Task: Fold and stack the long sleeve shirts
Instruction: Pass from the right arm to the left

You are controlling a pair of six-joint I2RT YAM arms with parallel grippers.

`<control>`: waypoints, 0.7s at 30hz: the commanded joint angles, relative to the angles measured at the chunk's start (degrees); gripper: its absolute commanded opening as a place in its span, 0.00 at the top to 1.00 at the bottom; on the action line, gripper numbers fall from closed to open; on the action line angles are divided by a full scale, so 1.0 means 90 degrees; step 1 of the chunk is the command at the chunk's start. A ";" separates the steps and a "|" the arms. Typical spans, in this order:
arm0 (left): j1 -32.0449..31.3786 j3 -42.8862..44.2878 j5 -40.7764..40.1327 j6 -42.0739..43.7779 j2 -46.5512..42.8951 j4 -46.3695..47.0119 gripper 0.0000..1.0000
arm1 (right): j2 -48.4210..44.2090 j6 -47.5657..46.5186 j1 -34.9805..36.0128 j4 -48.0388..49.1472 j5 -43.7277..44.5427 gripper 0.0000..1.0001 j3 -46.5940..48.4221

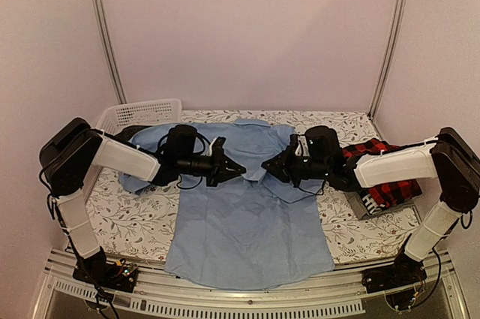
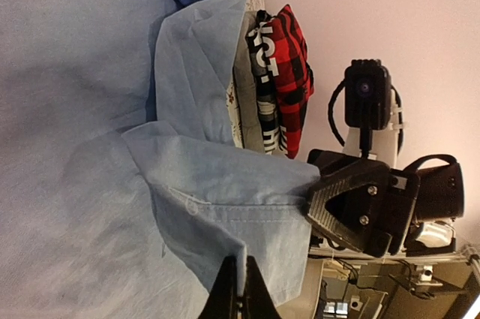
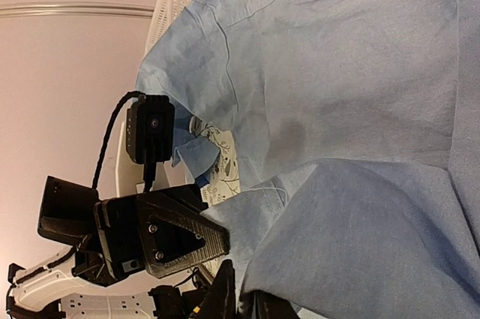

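The light blue shirt [image 1: 247, 221] lies spread across the table, its hem at the near edge. My left gripper [image 1: 240, 170] and right gripper [image 1: 267, 165] meet tip to tip above the shirt's chest, both on one raised sleeve cuff [image 2: 255, 199]. In the left wrist view my left gripper [image 2: 241, 263] is shut on the cuff's edge. In the right wrist view cloth runs between the fingers of my right gripper [image 3: 241, 285]. The red-and-black plaid shirt [image 1: 386, 180] lies folded at the right on a grey one [image 2: 262, 71] with white lettering.
A white lattice basket [image 1: 139, 111] stands at the back left, partly under the blue shirt's other sleeve. The floral table cover [image 1: 127, 218] shows on both sides of the shirt. Pink walls and two metal posts close in the back.
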 commanded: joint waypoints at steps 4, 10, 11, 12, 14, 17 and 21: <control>0.0117 0.0330 0.0026 0.0565 -0.0082 -0.0597 1.00 | -0.0503 -0.0823 0.0023 -0.0787 0.0031 0.70 0.0033; 0.0471 0.0441 -0.0176 0.1375 -0.0692 -0.1887 1.00 | -0.0927 -0.1820 0.0018 -0.2239 0.0882 0.40 0.0296; 0.0531 0.0441 -0.0232 0.1546 -0.0844 -0.2152 1.00 | -0.1022 -0.2027 -0.0014 -0.2506 0.1051 0.36 0.0359; 0.0593 0.0420 -0.0294 0.1668 -0.1014 -0.2354 1.00 | -0.1067 -0.2255 -0.0064 -0.2779 0.1206 0.33 0.0422; 0.0764 0.0371 -0.0407 0.1906 -0.1339 -0.2749 1.00 | -0.1153 -0.2472 -0.0186 -0.3092 0.1438 0.31 0.0452; 0.0956 0.0395 -0.0619 0.2234 -0.1792 -0.3309 1.00 | -0.1272 -0.2683 -0.0511 -0.3272 0.1522 0.31 0.0353; 0.1224 0.0646 -0.0901 0.2619 -0.2117 -0.4152 1.00 | -0.1260 -0.2901 -0.0811 -0.3306 0.1555 0.31 0.0332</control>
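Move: The sleeve end is already pinched in the left fingers, and lies some 6 cm to the left of the right hand, which is only starting to let go. The shirt's left edge, towards which the left hand will carry it, is roughly 20 cm to the left hand's left, about level fore and aft and some 10 cm below. The collar lies about 25 cm ahead of the left hand and 3 cm to its right. The sleeve goes over to the left hand: the right fingers open wide and come free of the cloth, that hand easing back a centimetre before drawing about 8 cm right, its fingers tipping some 25 degrees down. The left fingers stay shut on the sleeve end and, after a slow start, carry it left towards the shirt's left edge, rising, with a little forward. ##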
